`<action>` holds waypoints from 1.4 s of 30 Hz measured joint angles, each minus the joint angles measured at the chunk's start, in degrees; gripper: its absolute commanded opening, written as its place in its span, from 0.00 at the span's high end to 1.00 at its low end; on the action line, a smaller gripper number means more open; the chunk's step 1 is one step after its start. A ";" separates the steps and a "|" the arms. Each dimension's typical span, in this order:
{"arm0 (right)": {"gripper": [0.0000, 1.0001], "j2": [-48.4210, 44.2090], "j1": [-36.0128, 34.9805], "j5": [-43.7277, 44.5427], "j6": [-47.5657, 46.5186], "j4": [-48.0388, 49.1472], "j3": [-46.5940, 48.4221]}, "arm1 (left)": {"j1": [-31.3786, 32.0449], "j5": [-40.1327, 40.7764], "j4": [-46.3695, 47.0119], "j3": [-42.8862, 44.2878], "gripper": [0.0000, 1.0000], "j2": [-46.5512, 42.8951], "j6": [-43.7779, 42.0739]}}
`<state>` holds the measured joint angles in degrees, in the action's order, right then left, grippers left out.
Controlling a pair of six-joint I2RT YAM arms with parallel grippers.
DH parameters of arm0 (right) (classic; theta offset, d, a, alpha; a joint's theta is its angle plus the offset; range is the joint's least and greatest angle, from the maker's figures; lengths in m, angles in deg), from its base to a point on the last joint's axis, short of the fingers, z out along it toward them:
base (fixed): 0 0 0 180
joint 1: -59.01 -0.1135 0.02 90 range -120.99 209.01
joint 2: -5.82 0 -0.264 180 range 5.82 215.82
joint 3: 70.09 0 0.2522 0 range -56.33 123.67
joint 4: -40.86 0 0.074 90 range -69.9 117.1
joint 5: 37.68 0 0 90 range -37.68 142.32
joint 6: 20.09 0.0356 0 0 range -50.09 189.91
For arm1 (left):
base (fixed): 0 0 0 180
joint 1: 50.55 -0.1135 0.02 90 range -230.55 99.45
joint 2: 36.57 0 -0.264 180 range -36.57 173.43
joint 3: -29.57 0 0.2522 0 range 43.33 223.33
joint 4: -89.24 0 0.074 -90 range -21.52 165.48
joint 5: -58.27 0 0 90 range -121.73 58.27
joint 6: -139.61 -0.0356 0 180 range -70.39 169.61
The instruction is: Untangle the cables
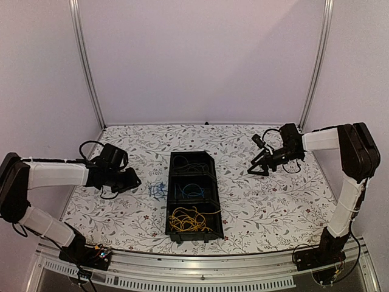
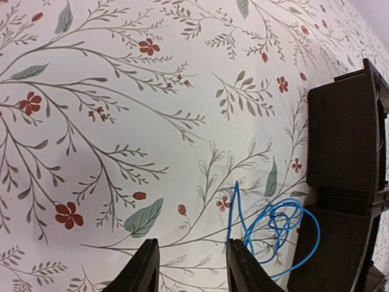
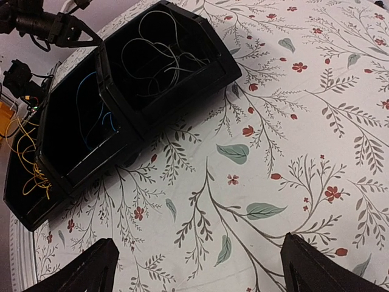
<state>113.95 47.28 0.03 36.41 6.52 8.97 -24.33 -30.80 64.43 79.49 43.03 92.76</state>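
Note:
A loose blue cable lies on the flowered cloth just left of the black tray. In the left wrist view the blue cable coils beside the tray wall, touching my right fingertip. My left gripper is open and empty, low over the cloth. The tray's three compartments hold dark cables at the far end, blue cables in the middle and yellow cables at the near end. My right gripper is wide open and empty, right of the tray.
The flowered cloth covers the table. Metal frame posts stand at the back corners, with a plain wall behind. The left arm's thick black cable loops over its wrist.

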 measured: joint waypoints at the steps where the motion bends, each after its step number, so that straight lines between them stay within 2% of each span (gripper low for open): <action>1: 0.03 0.04 -0.02 -0.09 0.00 0.00 0.00 | 0.00 -0.85 0.33 0.26 0.59 -0.09 0.55; 7: 0.03 0.35 -0.02 -0.24 -0.02 -0.09 0.02 | 0.00 -7.85 1.14 5.14 0.67 7.54 2.75; 13: 0.03 0.35 -0.02 -0.20 -0.33 -0.37 0.02 | 0.02 -11.54 1.33 7.04 0.84 13.18 2.99; 17: 0.03 0.37 -0.02 -0.20 -0.44 -0.50 0.02 | 0.00 -13.03 2.32 7.93 1.00 14.69 2.47; 24: 0.06 0.35 -0.42 -0.28 -0.39 -0.81 0.02 | 0.02 -14.67 2.99 10.23 1.00 14.34 -0.35; 30: 0.05 -3.37 -5.31 2.05 0.66 -1.68 2.54 | 0.68 -16.26 1.46 13.73 1.00 1.44 -6.86; 35: 0.06 -9.07 -14.43 5.35 0.74 -1.75 11.43 | 1.20 -17.81 1.29 20.98 1.00 -9.66 -11.78; 42: 0.03 -8.04 -22.88 6.01 4.31 -2.08 27.65 | 3.56 -20.83 0.72 27.36 1.00 -10.80 -14.88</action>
<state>105.91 24.40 6.04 40.72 4.44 36.62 -20.77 -51.63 65.15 106.86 32.23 77.88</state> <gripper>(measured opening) 0.952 0.018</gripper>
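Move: The loose blue cable lies on the table about 7 cm to the left hand's right, level with it fore and aft and some 4 cm below. Beyond it, 18 cm to that hand's right, is the box's middle compartment; the yellow cables are 17 cm right and 12 cm back, the far compartment 18 cm right and 10 cm ahead. From the right hand the loose blue cable is roughly 29 cm left, 6 cm back, 7 cm lower. Left hand dips rightward, pinches the loose blue cable, lifts about 30 cm; open right hand then rises leftward towards it. ##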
